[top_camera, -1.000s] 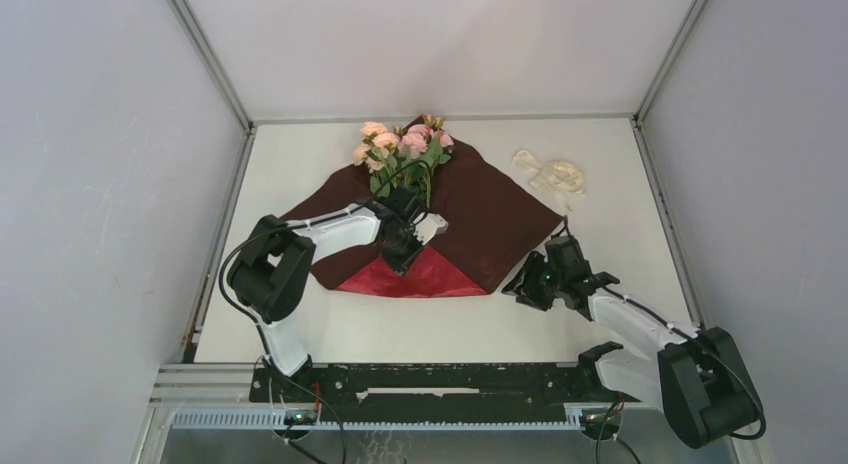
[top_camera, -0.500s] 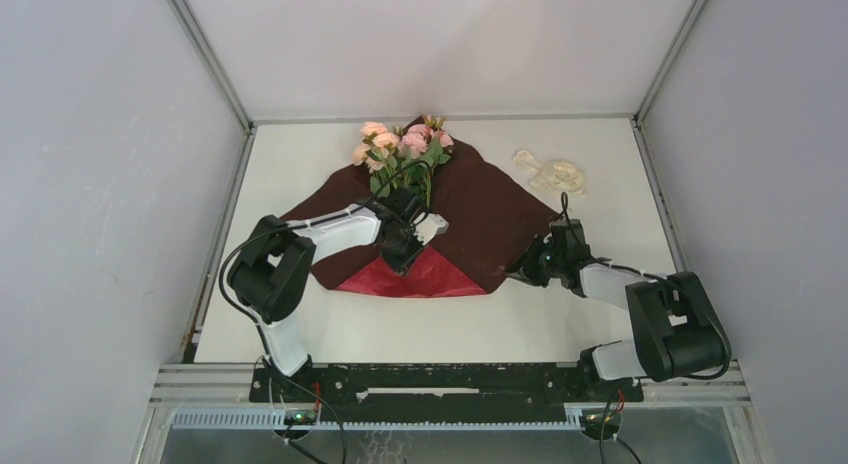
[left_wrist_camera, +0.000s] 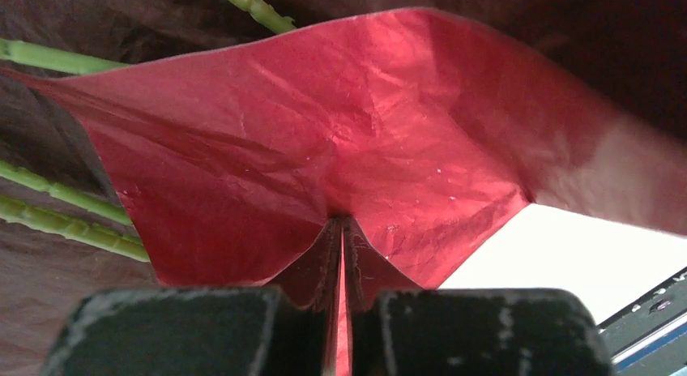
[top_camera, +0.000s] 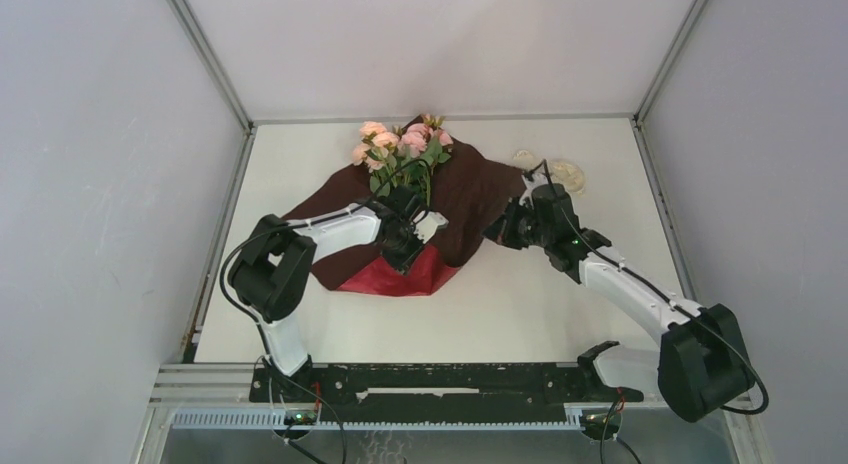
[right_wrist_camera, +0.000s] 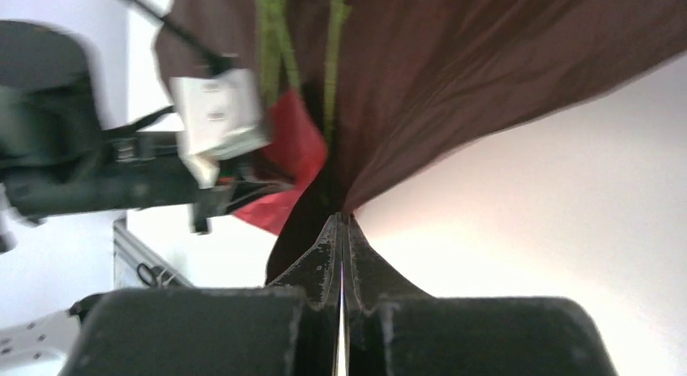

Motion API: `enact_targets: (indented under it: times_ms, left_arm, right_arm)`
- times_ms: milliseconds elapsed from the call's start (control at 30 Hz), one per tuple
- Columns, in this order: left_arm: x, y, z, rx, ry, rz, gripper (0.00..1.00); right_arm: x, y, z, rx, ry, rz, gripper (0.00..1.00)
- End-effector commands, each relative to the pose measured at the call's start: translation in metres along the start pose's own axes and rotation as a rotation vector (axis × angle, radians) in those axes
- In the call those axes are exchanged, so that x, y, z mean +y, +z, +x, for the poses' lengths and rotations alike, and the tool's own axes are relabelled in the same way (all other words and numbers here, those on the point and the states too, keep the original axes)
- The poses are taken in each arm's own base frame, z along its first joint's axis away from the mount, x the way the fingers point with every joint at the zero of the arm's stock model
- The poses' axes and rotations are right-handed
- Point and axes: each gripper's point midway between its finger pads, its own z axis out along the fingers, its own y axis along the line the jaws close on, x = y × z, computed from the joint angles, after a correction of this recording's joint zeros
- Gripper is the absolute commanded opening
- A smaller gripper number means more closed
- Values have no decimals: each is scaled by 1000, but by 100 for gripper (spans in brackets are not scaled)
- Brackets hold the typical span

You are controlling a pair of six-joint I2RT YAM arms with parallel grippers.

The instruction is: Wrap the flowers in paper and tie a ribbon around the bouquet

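Observation:
The flowers [top_camera: 400,144], pink roses on green stems [left_wrist_camera: 57,218], lie on the dark red paper [top_camera: 470,189] at the table's far middle. My left gripper [top_camera: 402,252] is shut on the paper's near flap, which is folded up so its bright red side [left_wrist_camera: 324,125] shows. My right gripper [top_camera: 497,231] is shut on the paper's right corner and holds it lifted over towards the stems [right_wrist_camera: 275,36]; the sheet [right_wrist_camera: 486,52] drapes from its tips [right_wrist_camera: 342,218]. The cream ribbon [top_camera: 568,172] lies at the far right, partly behind the right arm.
White tabletop [top_camera: 520,314] with metal frame posts at the far corners and a black rail [top_camera: 440,379] along the near edge. The left arm's wrist [right_wrist_camera: 121,173] shows in the right wrist view, close to the paper.
My right gripper reached the paper's right corner, shut on it and carried it up and left, folding that side in. The left gripper kept still on the near flap.

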Motion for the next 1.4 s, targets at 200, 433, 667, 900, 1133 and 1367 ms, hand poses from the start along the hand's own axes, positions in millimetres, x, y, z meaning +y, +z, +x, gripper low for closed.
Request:
enact_targets:
  times_ms: [200,433,667,900,1133,1367]
  left_arm:
    - [-4,11,-5,-6,-79,82,8]
    - [6,16,-1,11,-165,108,8]
    - [5,16,-1,10,-167,112,7]
    - [6,14,0,6,-161,103,7]
    - [6,15,0,8,-163,107,8]
    - [5,16,2,16,-163,114,8]
  right_arm:
    - [89,4,-15,-29,-172,-156,0]
    - [77,31,15,95,-188,-131,30]
    - [72,25,44,177,-262,-147,46]
    - [86,22,89,205,-341,-207,54]
    - [64,45,86,65,-344,14,54]
    - [29,47,79,-14,-296,228,53]
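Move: The brown paper's lower right edge is already pinched in the right fingers, held up about 11 cm over the table. The flower stems' cut ends, which it is being folded towards, lie some 15 cm to that hand's left, level ahead and 12 cm below. The red flap's middle is about 21 cm left and 3 cm back, and the ribbon about 20 cm ahead and 16 cm right. From the left hand, holding that flap, the stem ends lie about 6 cm right and 3 cm ahead. The paper's lower right edge is carried left towards the stem ends by the right hand, in an arc rising about 6 cm and sinking again. The right fingers then open to about half and let go, and the hand works on left, back and down, ending about 10 cm left, 5 cm back and 5 cm lower, turned a little counter-clockwise. The left hand keeps pinching the red flap in place, tilting some 10 degrees. ##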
